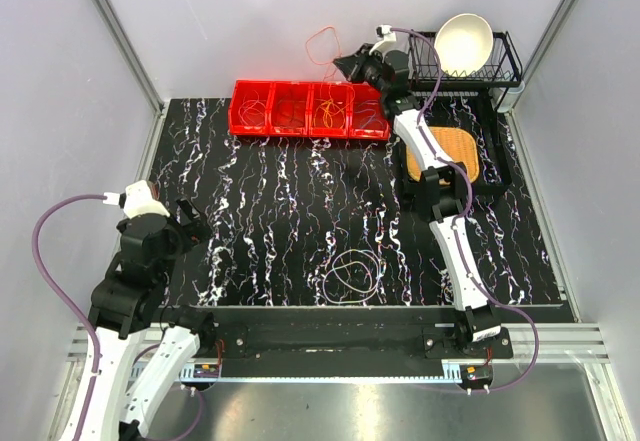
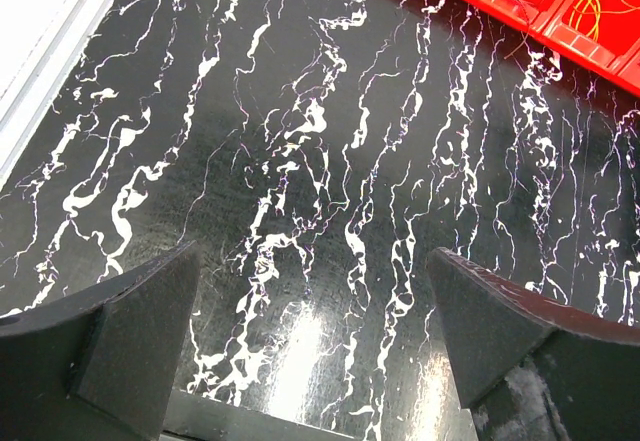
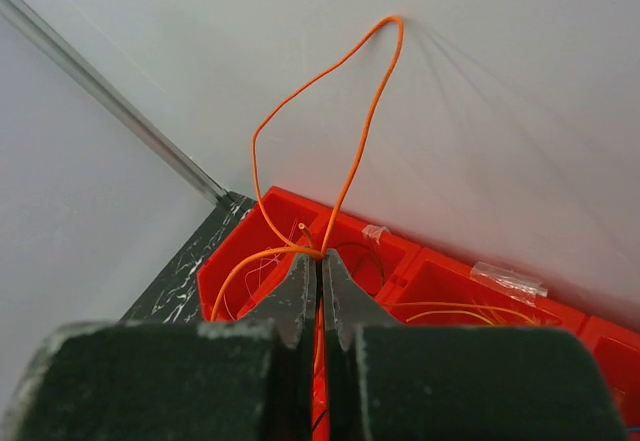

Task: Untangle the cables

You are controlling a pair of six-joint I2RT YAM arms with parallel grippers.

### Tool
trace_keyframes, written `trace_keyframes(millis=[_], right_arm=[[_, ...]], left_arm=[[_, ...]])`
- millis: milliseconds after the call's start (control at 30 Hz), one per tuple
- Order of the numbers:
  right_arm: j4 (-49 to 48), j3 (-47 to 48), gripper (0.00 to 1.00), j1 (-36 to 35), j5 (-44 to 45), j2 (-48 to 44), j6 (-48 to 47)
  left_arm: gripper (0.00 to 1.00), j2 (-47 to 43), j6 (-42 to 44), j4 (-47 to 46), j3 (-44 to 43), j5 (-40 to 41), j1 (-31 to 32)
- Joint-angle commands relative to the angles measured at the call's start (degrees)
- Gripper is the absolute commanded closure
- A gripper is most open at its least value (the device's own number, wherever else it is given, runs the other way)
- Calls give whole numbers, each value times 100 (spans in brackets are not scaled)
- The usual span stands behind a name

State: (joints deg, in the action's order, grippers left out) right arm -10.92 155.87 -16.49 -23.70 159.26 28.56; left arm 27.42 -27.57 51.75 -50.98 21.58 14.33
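My right gripper [image 1: 350,64] hangs above the red bin tray [image 1: 258,121] at the back, shut on an orange cable [image 1: 322,45]. In the right wrist view the jaws [image 3: 320,257] pinch that cable [image 3: 368,101], whose loop rises in front of the white wall while a strand trails down into the tray [image 3: 240,231]. Other thin cables [image 1: 328,113] lie in the tray's compartments. A whitish cable loop [image 1: 350,276] rests on the black marbled table near the front. My left gripper [image 1: 196,224] stands open at the left, and only bare table shows between its fingers [image 2: 312,261].
A black dish rack [image 1: 505,61] holding a white bowl [image 1: 465,41] stands at the back right. A black tray [image 1: 500,176] with an orange mat [image 1: 450,146] lies beneath the right arm. White walls enclose the table on the left, back and right.
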Motion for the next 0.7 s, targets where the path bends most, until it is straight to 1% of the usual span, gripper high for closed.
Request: trace_keyframes(millis=[0, 100, 433, 567, 667], right_arm=[[-358, -57, 100, -178, -231, -404, 19], [-332, -215, 100, -354, -240, -483, -8], [-156, -206, 100, -636, -266, -431, 10], [54, -346, 100, -636, -91, -527, -253], [98, -672, 100, -610, 14, -712, -491]], left_arm=[[1, 35, 121, -341, 36, -189, -105], [1, 18, 129, -349, 36, -207, -132], [1, -70, 138, -358, 44, -225, -150], [1, -97, 138, -367, 53, -225, -150], [1, -123, 138, -367, 53, -234, -150]])
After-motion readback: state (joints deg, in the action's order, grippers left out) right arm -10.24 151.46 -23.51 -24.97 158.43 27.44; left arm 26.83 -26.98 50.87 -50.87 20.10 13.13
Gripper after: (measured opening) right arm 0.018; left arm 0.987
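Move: My right hand holds the orange cable high by the back wall. The second red bin from the left, with the dark cable, lies about 15 cm to its left, 4 cm ahead and 20 cm below; the yellow-cable bin is roughly 1 cm left and 4 cm ahead, and the leftmost bin some 28 cm left and 4 cm ahead, both equally low. From my left hand, that second bin is about 54 cm ahead, 18 cm right and 20 cm down. I swing the orange cable left across the bin row with my right hand, about 8 cm, from above the yellow-cable bin towards the second bin. On the way I draw back some 4 cm and sink about 3 cm, turning slightly counter-clockwise; my closed fingers keep their pinch on the cable. ##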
